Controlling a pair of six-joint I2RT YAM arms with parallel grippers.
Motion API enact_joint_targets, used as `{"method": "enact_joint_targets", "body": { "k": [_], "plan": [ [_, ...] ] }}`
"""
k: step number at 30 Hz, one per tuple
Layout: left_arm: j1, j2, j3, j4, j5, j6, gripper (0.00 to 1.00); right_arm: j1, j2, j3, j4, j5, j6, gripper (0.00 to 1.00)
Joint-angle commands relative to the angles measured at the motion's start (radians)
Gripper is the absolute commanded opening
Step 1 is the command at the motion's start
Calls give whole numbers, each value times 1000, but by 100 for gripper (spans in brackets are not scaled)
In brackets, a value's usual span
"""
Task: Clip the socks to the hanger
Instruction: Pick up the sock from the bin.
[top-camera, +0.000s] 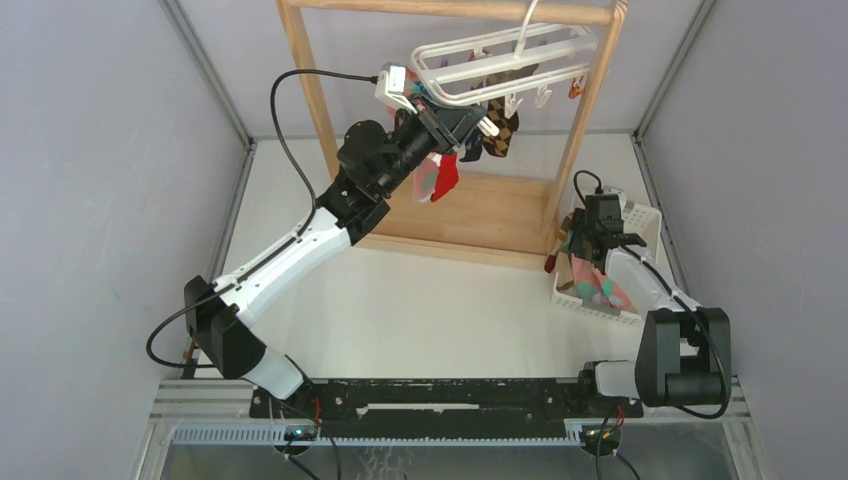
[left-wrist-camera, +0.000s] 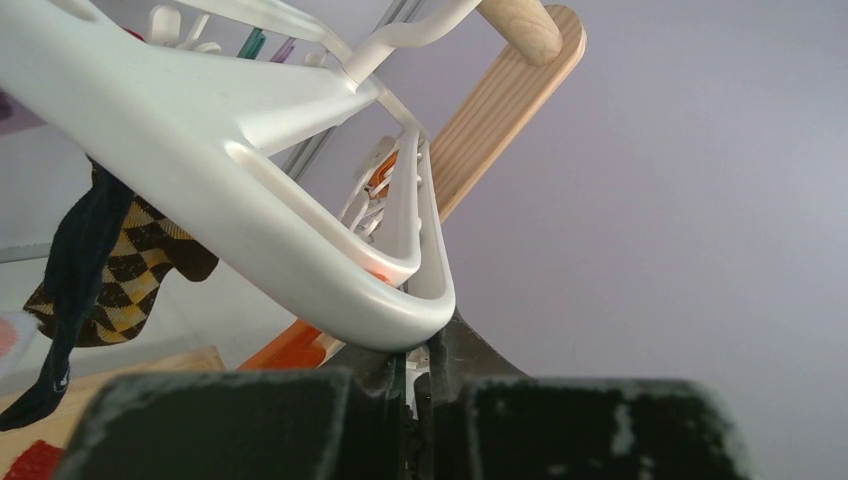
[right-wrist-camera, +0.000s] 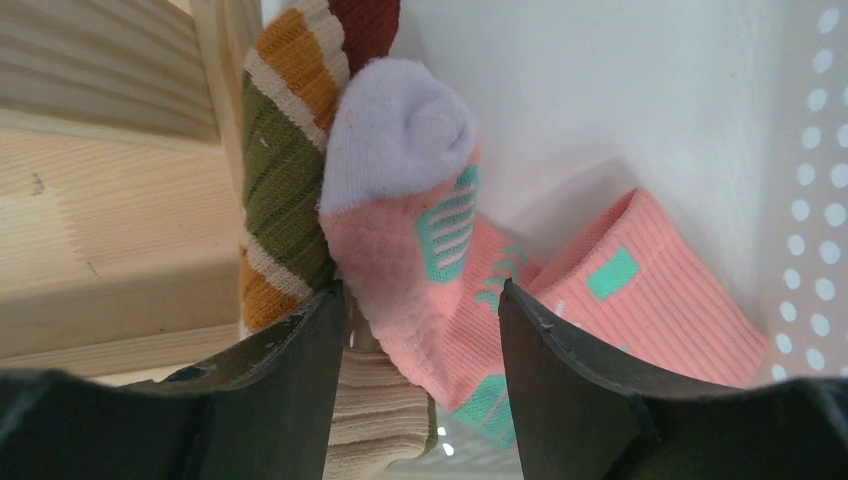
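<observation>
The white hanger hangs from the wooden rack's top bar. My left gripper is raised to its near left corner. In the left wrist view the hanger corner sits right above the left gripper, whose jaws are shut on a small white clip. A dark sock and a brown checked sock hang from it. My right gripper is down in the basket, open, with a pink sock between its fingers and a striped sock beside it.
The tall wooden rack stands at the back middle, its base board on the table. The white basket with more socks sits at the right, against the rack's right post. An orange clip hangs by the left gripper.
</observation>
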Motion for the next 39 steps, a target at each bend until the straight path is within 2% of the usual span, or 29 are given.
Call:
{"method": "enact_joint_targets", "body": {
  "k": [1,4,8,10,13,16,20,23,27,31,35,39],
  "plan": [
    [-25,-14,27,5,75,-1,0,7,41,29,16,-12,-29,64],
    [-25,-15,26,5,75,1,0,7,65,40,14,8,-21,63],
    [-25,-15,28,3,75,3,0,-3,74,48,23,32,1,50],
    [-26,-14,28,2,78,4,0,-9,73,55,25,49,7,47],
    [-26,-11,31,1,80,3,0,-15,65,64,40,87,7,49],
    [-25,-9,35,0,86,3,0,-15,65,86,53,101,-1,56],
    [-25,-13,38,-5,87,8,0,-46,102,130,55,95,-13,56],
    [-25,-17,38,-5,87,11,0,-54,146,154,59,84,-14,49],
    [-25,-20,40,-9,86,17,0,-59,184,156,67,67,-3,31],
    [-25,-20,41,-9,87,16,0,-60,185,149,66,67,-2,0],
    [-25,-20,43,-9,86,17,0,-54,114,135,61,48,-5,0],
    [-24,-21,43,-13,86,20,0,-26,-97,81,98,-20,-42,0]
  ]
}}
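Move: The upright lavender end of the pink sock in the bin lies about 5 cm ahead of the right hand, 2 cm to its left and 2 cm below. The striped sock is 4 cm ahead, 5 cm left and 3 cm below; the beige sock is 4 cm back, 3 cm left, the folded pink sock 3 cm back, 6 cm right, both some 5 cm down. From the left hand the lavender end is 3 cm ahead, 18 cm right and roughly 41 cm below. The right hand, its half-open fingers over the bin, first dips about 2 cm, then rises again while it sweeps about 4 cm forward and 3 cm left to the lavender end of the pink sock, with only a slight turn of the wrist. There it sinks a little once more, shuts its fingers fully and pinches the lavender end between the tips, then starts to lift by 1 to 2 cm, easing back to the right. ##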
